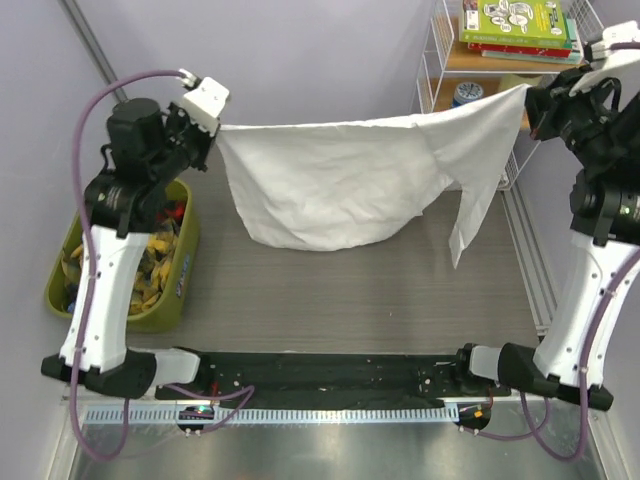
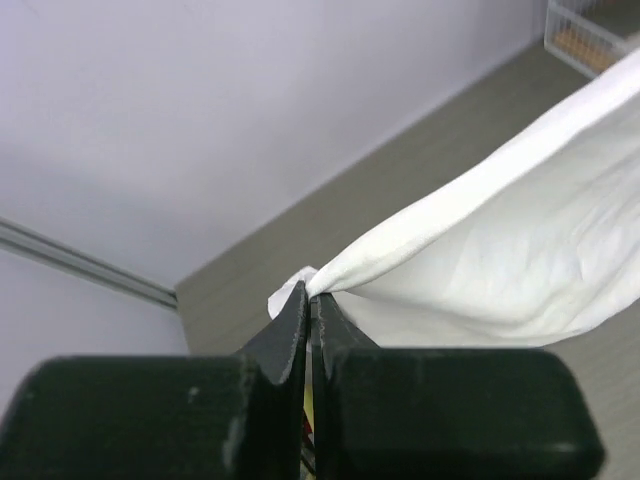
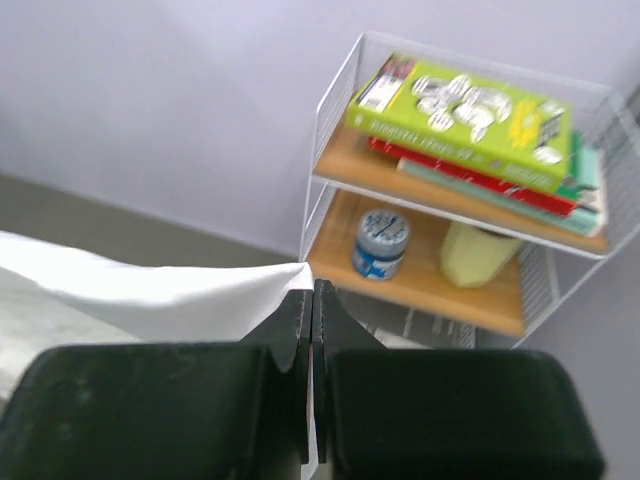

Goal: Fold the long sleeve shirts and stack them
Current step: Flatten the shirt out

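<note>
A plain white long sleeve shirt (image 1: 340,180) hangs stretched between my two grippers, its lower part resting on the table (image 1: 330,290). My left gripper (image 1: 213,128) is shut on the shirt's left top corner; in the left wrist view the cloth (image 2: 480,250) runs right from the pinched gripper (image 2: 311,297). My right gripper (image 1: 531,95) is shut on the right top corner, where a sleeve (image 1: 475,205) dangles down. From the right wrist, the white shirt (image 3: 150,290) leaves the closed gripper (image 3: 312,290) to the left.
A green bin (image 1: 160,265) of mixed items stands at the table's left edge under the left arm. A white wire shelf (image 1: 480,60) with books (image 1: 515,25), a blue-and-white jar (image 3: 381,243) and a yellow cup (image 3: 480,255) stands at the back right.
</note>
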Robot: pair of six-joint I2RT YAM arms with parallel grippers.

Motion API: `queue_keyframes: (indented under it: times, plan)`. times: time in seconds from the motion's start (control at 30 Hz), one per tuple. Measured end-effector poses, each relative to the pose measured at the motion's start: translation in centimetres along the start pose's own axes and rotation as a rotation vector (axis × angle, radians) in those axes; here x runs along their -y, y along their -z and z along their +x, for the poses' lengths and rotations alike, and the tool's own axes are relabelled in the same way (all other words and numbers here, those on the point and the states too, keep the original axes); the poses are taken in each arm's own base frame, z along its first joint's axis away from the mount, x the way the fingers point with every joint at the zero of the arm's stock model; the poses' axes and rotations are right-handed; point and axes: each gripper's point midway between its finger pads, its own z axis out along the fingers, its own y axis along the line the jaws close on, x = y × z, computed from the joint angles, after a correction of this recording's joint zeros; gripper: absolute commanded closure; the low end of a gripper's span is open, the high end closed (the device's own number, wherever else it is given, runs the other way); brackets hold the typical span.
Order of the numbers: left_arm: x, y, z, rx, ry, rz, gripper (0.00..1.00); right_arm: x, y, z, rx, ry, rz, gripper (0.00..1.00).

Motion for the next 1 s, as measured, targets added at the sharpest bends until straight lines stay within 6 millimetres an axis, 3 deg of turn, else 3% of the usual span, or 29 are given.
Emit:
queue_keyframes:
  times: [0.2,0.37,0.57,0.67,0.73,0.8,0.9,1.0]
  plan:
    - [-1.6,6.8,-5.3,0.224,0.024,-0.098,1.00,-0.2,6.9,-6.3,0.195,0.071,0.187,0.99]
    - [-0.6,12.6,-8.2,0.392,0.027,-0.077,1.00,-0.9,14.3,-10.9,0.371,0.141,0.347,0.99]
    - [0.7,19.1,-11.4,0.570,0.011,-0.038,1.00,-3.5,24.4,-17.6,0.626,0.273,0.487,0.99]
    - [0.2,22.0,-13.5,0.655,0.014,-0.058,1.00,-4.4,27.1,-19.9,0.714,0.338,0.521,0.99]
    - [-0.1,22.5,-14.1,0.675,0.019,-0.072,1.00,-4.2,26.8,-20.4,0.719,0.362,0.523,0.99]
    - [-0.5,21.7,-14.0,0.658,0.027,-0.084,1.00,-3.9,24.9,-20.3,0.697,0.379,0.488,0.99]
    - [-1.1,17.3,-12.2,0.561,0.046,-0.099,1.00,-2.1,18.2,-17.6,0.569,0.370,0.391,0.99]
    - [-0.6,9.6,-7.2,0.369,0.060,-0.082,1.00,0.8,8.2,-9.9,0.317,0.312,0.257,0.99]
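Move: Both hands hold the shirt stretched between them. Its middle hangs some 22 cm to the left hand's right, 4 cm back and 20 cm below; from the right hand it is about 22 cm left, 3 cm back and 26 cm below. The basket is roughly 16 cm left of the left hand, 10 cm back and 38 cm below. The jar stands some 25 cm ahead of the right hand, 4 cm left and 28 cm below. Still gripping the shirt, both hands swing 20–30 cm back while rising, then reverse forward and down. ##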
